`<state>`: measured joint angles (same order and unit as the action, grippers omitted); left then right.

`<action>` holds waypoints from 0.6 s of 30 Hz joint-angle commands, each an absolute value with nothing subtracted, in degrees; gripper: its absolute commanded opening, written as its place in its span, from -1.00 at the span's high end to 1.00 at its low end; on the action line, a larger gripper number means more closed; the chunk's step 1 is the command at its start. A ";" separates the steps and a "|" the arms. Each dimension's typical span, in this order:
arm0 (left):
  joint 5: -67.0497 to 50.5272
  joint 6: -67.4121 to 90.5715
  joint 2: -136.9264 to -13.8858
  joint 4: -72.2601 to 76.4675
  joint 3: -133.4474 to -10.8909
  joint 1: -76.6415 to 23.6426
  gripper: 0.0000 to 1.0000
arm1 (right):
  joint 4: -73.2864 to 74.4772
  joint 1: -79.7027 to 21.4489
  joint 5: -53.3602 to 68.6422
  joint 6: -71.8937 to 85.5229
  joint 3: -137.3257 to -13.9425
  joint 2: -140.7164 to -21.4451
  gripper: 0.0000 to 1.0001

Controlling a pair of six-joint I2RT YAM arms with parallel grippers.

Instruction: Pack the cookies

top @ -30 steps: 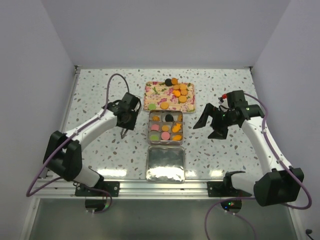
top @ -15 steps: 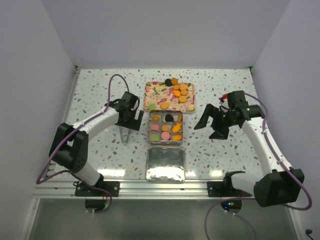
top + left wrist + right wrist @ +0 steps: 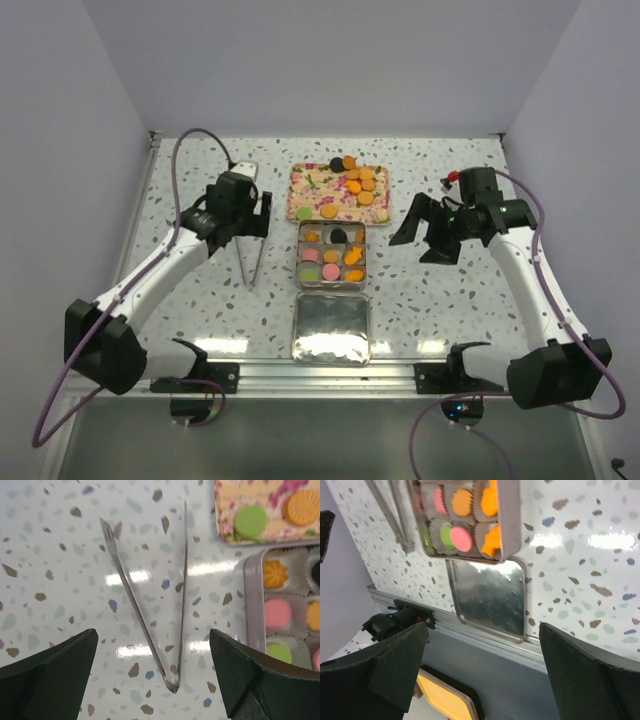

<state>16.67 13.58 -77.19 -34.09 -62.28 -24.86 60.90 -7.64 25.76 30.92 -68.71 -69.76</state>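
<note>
Cookies (image 3: 360, 183), mostly orange with one green and one black, lie on the floral tray (image 3: 303, 180). More cookies (image 3: 329, 271) sit in paper cups in the compartments of the square tin (image 3: 301, 258). Metal tongs (image 3: 254, 256) lie flat on the table left of the tin. My left gripper (image 3: 245, 222) hovers open above them, touching nothing. In the left wrist view the tongs (image 3: 150, 615) lie between the wide-apart fingers of my left gripper (image 3: 153, 632), with a green cookie (image 3: 250, 521) on the tray corner. My right gripper (image 3: 422, 238) hangs open and empty to the right of the tin.
The tin's shiny lid (image 3: 331, 328) lies upside down in front of the tin, near the table's front rail (image 3: 320, 372). The right wrist view shows the tin rim (image 3: 510, 520), the lid (image 3: 490, 600) and the tongs (image 3: 395, 515). White walls enclose the table on three sides.
My left gripper opened and let go of the tongs, which now lie on the table. The left arm rose and moved toward the back of the table. The right gripper shifted slightly backward.
</note>
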 commanded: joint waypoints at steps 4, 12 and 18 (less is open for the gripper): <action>36.28 18.46 -61.63 -15.59 -51.00 -24.08 -1.00 | 58.10 -9.93 27.34 27.95 -79.35 -63.29 -0.97; 46.49 17.40 -51.85 12.64 -25.15 -23.20 -1.00 | 54.67 -10.02 23.63 29.18 -79.55 -53.89 -0.98; 42.11 17.58 -54.41 9.59 -26.54 -22.59 -1.00 | 54.76 -10.02 26.46 29.97 -73.40 -51.07 -0.97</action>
<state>41.56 15.99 -54.63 3.42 -23.90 -22.96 55.96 -9.98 25.28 29.74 -75.85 -50.92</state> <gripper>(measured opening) 0.997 0.986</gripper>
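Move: Behind and between the hands lies the empty metal lid: about 21 cm back, 20 cm right and 12 cm below the left hand. The tongs lie 12 cm below that hand and barely 2 cm back; the filled box is some 4 cm back and 20 cm right of it. From the right hand the lid is about 11 cm back, 15 cm left and 17 cm down, the box 6 cm ahead and 15 cm left. Swinging left off the tongs it has already let go of, the empty left hand travels about 10 cm, arching up some 6 cm and then sinking below its starting height, while its fingers tilt up and turn counter-clockwise. The right hand rises about 13 cm, easing slightly back late on, its fingers tipping up some 30 degrees; both grippers stay wide open. ##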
